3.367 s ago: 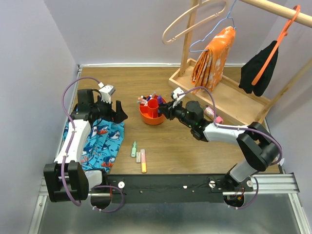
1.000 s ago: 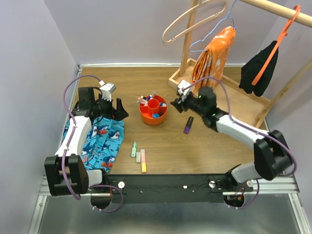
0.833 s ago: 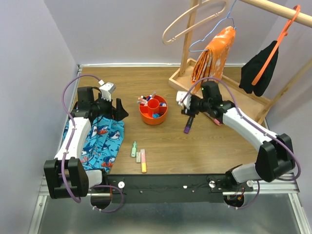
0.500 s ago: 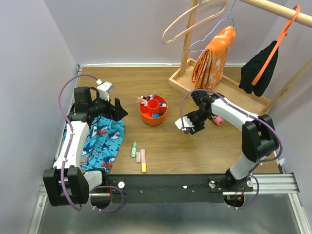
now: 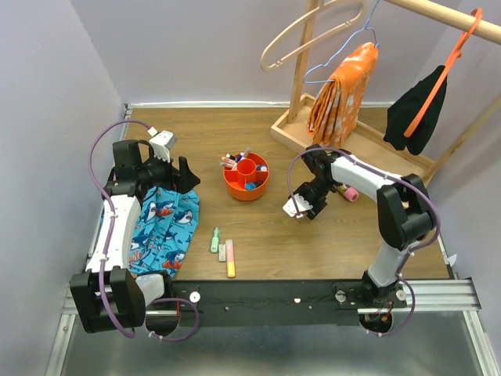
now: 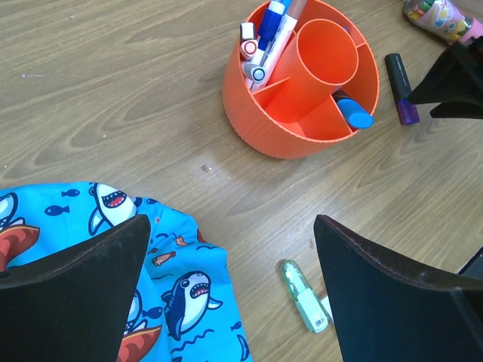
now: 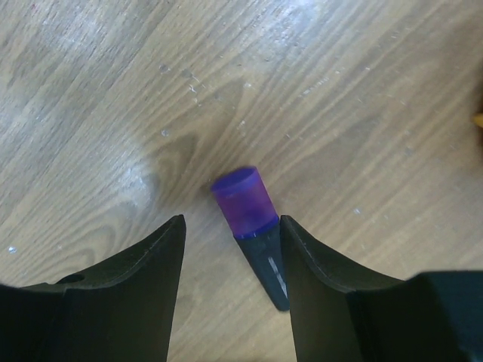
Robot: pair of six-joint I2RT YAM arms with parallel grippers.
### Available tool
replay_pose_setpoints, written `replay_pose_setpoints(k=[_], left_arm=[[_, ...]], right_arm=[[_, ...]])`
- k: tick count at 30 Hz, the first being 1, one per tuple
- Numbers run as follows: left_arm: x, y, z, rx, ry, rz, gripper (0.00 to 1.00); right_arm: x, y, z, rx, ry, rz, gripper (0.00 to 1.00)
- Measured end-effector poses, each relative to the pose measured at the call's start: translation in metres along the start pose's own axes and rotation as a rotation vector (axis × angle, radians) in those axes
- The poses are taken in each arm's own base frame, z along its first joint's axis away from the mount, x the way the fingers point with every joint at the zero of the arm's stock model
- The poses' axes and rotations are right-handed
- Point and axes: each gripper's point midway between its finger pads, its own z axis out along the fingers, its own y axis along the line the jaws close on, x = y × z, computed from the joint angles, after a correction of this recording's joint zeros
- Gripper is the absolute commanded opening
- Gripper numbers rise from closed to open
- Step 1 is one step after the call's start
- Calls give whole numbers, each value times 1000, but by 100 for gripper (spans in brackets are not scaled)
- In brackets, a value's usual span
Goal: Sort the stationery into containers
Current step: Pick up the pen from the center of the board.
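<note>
A black marker with a purple cap (image 7: 253,219) lies on the wooden table, also seen as a purple marker (image 6: 400,89) in the left wrist view. My right gripper (image 7: 232,253) points down over it, open, one finger on each side, the right finger (image 7: 332,279) close against the barrel. From above, the right gripper (image 5: 307,205) hides the marker. The red-orange bowl (image 5: 235,186) holds white and blue pens (image 6: 264,45) and a blue cap (image 6: 355,115). My left gripper (image 5: 188,176) hovers open, holding nothing, left of the bowl (image 6: 256,128).
A pale green marker (image 5: 214,240), a small white one (image 5: 222,251) and a yellow-pink highlighter (image 5: 230,259) lie near the front. A clear tube of colourful items with a pink lid (image 5: 350,193) lies by the wooden rack base (image 5: 376,160). The shark-print cloth (image 5: 160,227) lies at the left.
My right arm left the bowl, swung right, then turned its gripper downwards and lowered it over the purple marker on the table. The left arm shifted only slightly.
</note>
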Motion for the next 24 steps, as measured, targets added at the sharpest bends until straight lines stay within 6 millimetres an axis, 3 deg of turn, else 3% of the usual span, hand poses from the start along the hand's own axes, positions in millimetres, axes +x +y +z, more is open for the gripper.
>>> replay_pose_setpoints(k=[6, 9, 12, 13, 16, 20, 24], left_arm=[[1, 1, -1, -2, 3, -5, 99], [1, 1, -1, -3, 3, -6, 99], [1, 2, -1, -5, 3, -10, 99], [2, 3, -1, -6, 4, -13, 99], [2, 4, -1, -8, 4, -16, 99], [2, 3, -1, 0, 2, -22, 99], [1, 2, -1, 7, 1, -28, 99]], right_arm=[[12, -11, 17, -31, -11, 15, 57], [15, -15, 20, -38, -11, 22, 50], [18, -18, 21, -55, -3, 22, 34], [19, -18, 22, -70, 0, 26, 24], [20, -18, 22, -106, 9, 31, 10], [16, -17, 22, -140, 15, 52, 4], [-2, -7, 23, -180, -35, 112, 2]])
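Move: Just ahead of the right hand, about 3 cm forward, 1 cm left and 3 cm below, lies the purple-and-black pen, its purple cap towards the robot. The red container stands roughly 16 cm left and 6 cm ahead of that hand; the pink-capped bottle lies some 11 cm to its right and 5 cm ahead. From the left hand the pen is about 30 cm right, 6 cm back and 19 cm below. Easing forward and down onto the pen by about 2 cm each way, with a slight drift left, the right hand shuts its part-open fingers and pinches the pen across its middle, near where purple cap meets black body. Still holding, it then draws back some 2 cm and rises barely half a centimetre, the wrist tilting by around 10 degrees. ##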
